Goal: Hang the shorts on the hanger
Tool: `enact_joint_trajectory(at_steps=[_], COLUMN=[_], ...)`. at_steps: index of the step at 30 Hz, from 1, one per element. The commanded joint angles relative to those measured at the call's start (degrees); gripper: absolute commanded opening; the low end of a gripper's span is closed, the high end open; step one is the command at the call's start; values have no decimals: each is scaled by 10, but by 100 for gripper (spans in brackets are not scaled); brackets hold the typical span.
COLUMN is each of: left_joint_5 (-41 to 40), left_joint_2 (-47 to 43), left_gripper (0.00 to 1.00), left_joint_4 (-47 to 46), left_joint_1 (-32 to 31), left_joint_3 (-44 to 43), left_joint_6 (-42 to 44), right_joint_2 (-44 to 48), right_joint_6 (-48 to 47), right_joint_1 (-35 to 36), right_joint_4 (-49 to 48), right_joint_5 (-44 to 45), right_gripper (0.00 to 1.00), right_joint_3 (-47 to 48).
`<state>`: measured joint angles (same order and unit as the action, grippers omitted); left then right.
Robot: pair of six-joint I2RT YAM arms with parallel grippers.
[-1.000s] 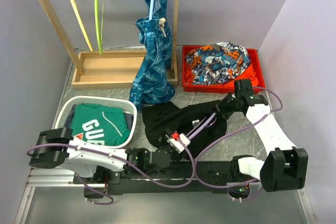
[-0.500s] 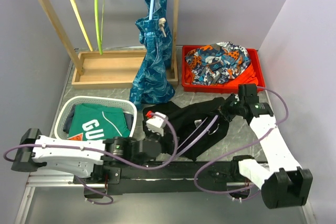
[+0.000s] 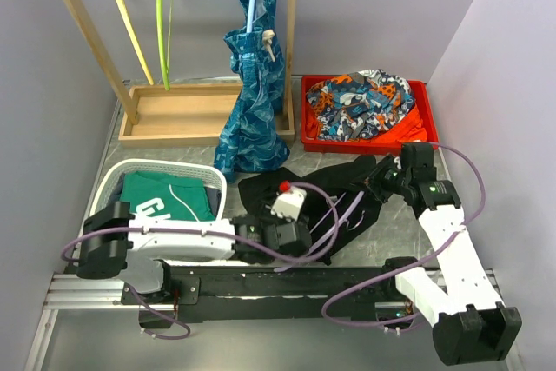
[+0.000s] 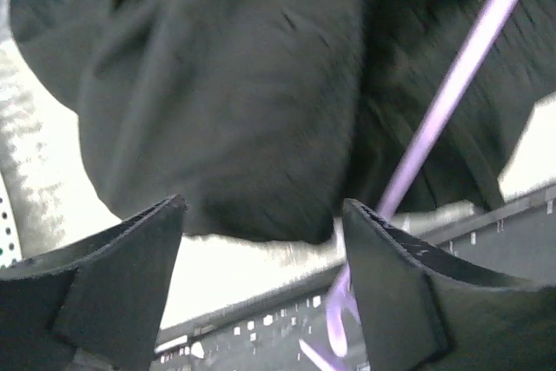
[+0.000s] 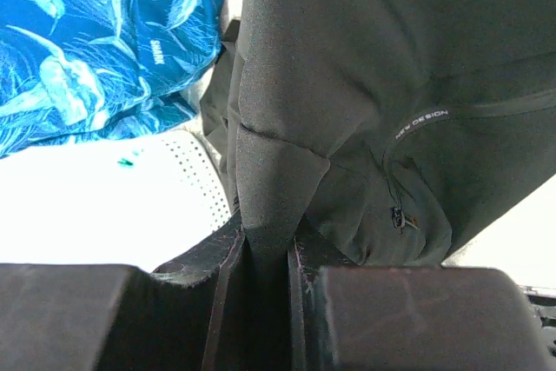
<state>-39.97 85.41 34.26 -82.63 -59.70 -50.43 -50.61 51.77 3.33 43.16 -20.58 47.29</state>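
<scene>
The black shorts (image 3: 261, 190) lie crumpled on the table between the two arms. My right gripper (image 3: 393, 176) is shut on a raised fold of the shorts (image 5: 391, 58), which is pinched between the fingers (image 5: 306, 258) at the right end. The lavender hanger (image 3: 340, 211) lies slanted across the shorts' near side. In the left wrist view the hanger (image 4: 439, 110) is a thin rod with one end near the front rail. My left gripper (image 3: 291, 219) hovers open over the near edge of the shorts (image 4: 243, 84), with nothing between its fingertips (image 4: 174, 210).
A wooden rack (image 3: 78, 32) at the back holds a yellow hanger (image 3: 129, 28), a lime hanger (image 3: 162, 28) and a teal garment (image 3: 252, 110). A red bin (image 3: 309, 123) of patterned clothes stands back right. A white basket (image 3: 156, 166) with a green shirt stands left. The black rail (image 3: 287, 280) runs along the front.
My left arm has swung round and its gripper now sits over the shorts' near edge, jaws wider apart. My right gripper has drawn its fold of the shorts slightly right.
</scene>
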Motion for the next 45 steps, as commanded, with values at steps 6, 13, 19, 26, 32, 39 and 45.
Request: enact_joint_trajectory(at_steps=[6, 13, 19, 26, 32, 39, 45], left_joint_5=[42, 32, 35, 57, 83, 98, 83], left_joint_2=[24, 40, -16, -96, -141, -204, -218], left_gripper=[64, 55, 13, 1, 1, 1, 1], left_joint_4=[-64, -98, -103, -107, -97, -58, -6], left_joint_1=[48, 63, 76, 76, 74, 63, 32], left_joint_3=[-5, 37, 89, 162, 189, 202, 187], left_joint_6=[31, 14, -12, -61, -84, -96, -114], right_joint_2=[39, 24, -21, -95, -132, -150, -173], right_joint_6=[-7, 17, 18, 59, 84, 97, 106], right_joint_1=[-3, -3, -8, -31, -79, -112, -138], right_joint_4=[-11, -15, 29, 38, 40, 54, 47], right_joint_5=[-1, -30, -5, -5, 0, 35, 38], right_gripper=[0, 0, 0, 0, 0, 0, 0], right_joint_3=[5, 32, 130, 230, 292, 343, 357])
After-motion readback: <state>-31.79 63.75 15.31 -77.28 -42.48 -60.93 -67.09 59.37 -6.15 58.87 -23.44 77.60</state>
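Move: Hanging just below the open left hand, the black shorts' near waistband edge lies about 3 cm ahead, 1 cm left and 5 cm down. The purple hanger's bar slants past some 7 cm to that hand's right, level fore and aft and about 4 cm lower; the white basket is roughly 32 cm left and 5 cm ahead. From the right hand, already gripping the shorts' far corner, that edge is about 20 cm left, 6 cm back and 11 cm below; the red bin sits some 19 cm straight ahead. Easing forward about 3 cm and dipping some 5 cm, the left hand closes its fingers on the waistband edge, pinches it, then lifts about 9 cm and draws slightly back, rolling some 30 degrees so the fingers swing towards the right. Meanwhile the right hand keeps its grip and rises about 10 cm, reaching forward towards the bin and slightly right, away from the left hand. ##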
